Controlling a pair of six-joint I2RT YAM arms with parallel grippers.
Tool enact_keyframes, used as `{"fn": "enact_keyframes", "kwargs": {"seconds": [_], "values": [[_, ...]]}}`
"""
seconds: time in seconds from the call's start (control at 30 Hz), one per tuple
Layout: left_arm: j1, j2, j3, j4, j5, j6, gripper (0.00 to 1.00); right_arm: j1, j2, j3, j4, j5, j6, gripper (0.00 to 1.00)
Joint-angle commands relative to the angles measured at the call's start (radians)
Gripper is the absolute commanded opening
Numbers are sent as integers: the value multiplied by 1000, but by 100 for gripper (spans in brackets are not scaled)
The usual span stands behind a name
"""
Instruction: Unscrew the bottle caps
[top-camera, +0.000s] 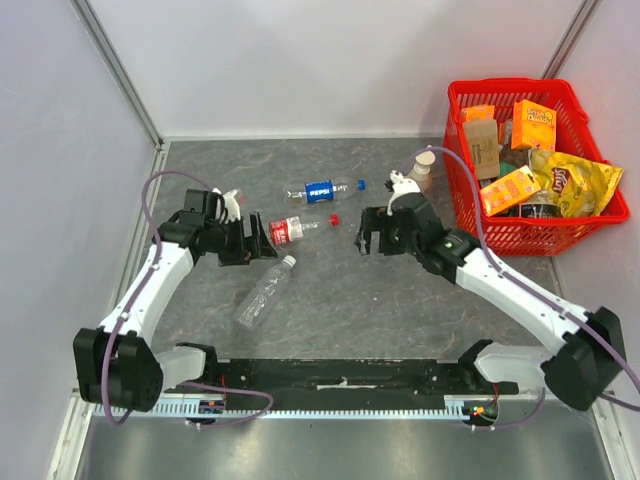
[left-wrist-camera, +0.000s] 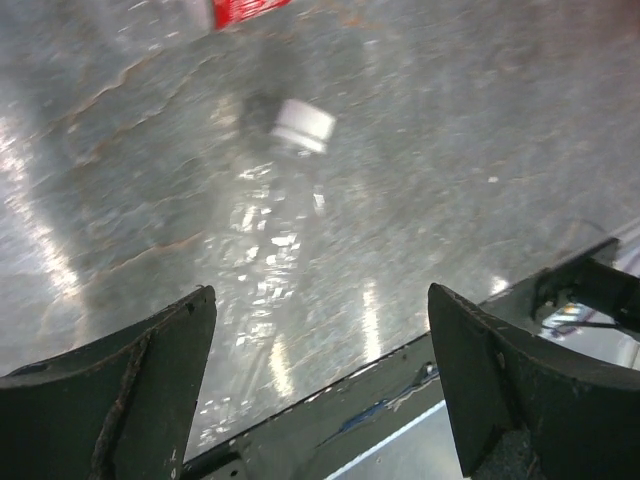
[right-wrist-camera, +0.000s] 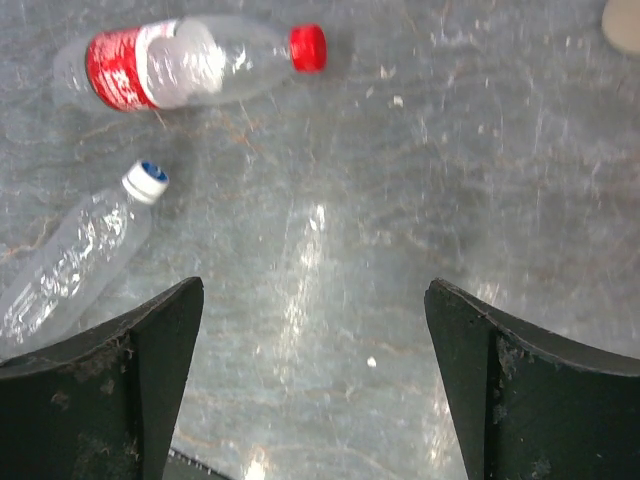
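Note:
Three clear bottles lie on the grey table. The Pepsi bottle (top-camera: 320, 191) with its blue cap (top-camera: 361, 185) is farthest back. The red-label bottle (top-camera: 288, 230) (right-wrist-camera: 180, 65) carries a red cap (top-camera: 333, 218) (right-wrist-camera: 308, 47). The unlabelled bottle (top-camera: 263, 292) (right-wrist-camera: 70, 265) (left-wrist-camera: 265, 250) has a white cap (top-camera: 289, 261) (right-wrist-camera: 146, 182) (left-wrist-camera: 303, 126). My left gripper (top-camera: 262, 238) (left-wrist-camera: 322, 300) hangs open above the unlabelled bottle, beside the red-label bottle. My right gripper (top-camera: 365, 232) (right-wrist-camera: 313, 290) is open over bare table to the right of the red cap. Neither holds anything.
A red basket (top-camera: 560, 235) full of snack packs stands at the back right. A beige bottle (top-camera: 424, 170) stands just left of it, behind my right wrist. Walls close in the table at the left, back and right.

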Motion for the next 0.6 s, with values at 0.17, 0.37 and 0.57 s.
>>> {"fn": "enact_keyframes", "kwargs": {"seconds": [0.17,0.37,0.57], "values": [[-151,139,107,-265,-342,40,92,19,132,185,115,96,-141,98],[-300,218,106,-310,-424,-4,93,16,216,228,105,79,-159,98],[-364,231,77,-356,-477,-89,93,8,250,227,105,53,-161,98]]}}
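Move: The clear bottle I'm after with my left hand lies almost under it: its middle about 2 cm back, level sideways, some 11 cm below, cap end pointing forward and right. The Coke bottle lies 14 cm ahead of that hand, 9 cm right, equally low. From my right hand the Coke bottle is about 11 cm ahead, 16 cm left and 14 cm below; the Pepsi bottle sits 11 cm beyond it and 6 cm nearer my right-hand side. I bring my open left hand down and back, around 6 cm each way, onto the clear bottle's body, swinging the wrist some 35 degrees so the fingers, slanting forward and right at first, end up pointing nearly straight down. Meanwhile my right hand, wide open, travels about 6 cm forward and 3 cm left towards the Coke bottle, rising a little, then starting to sink. ##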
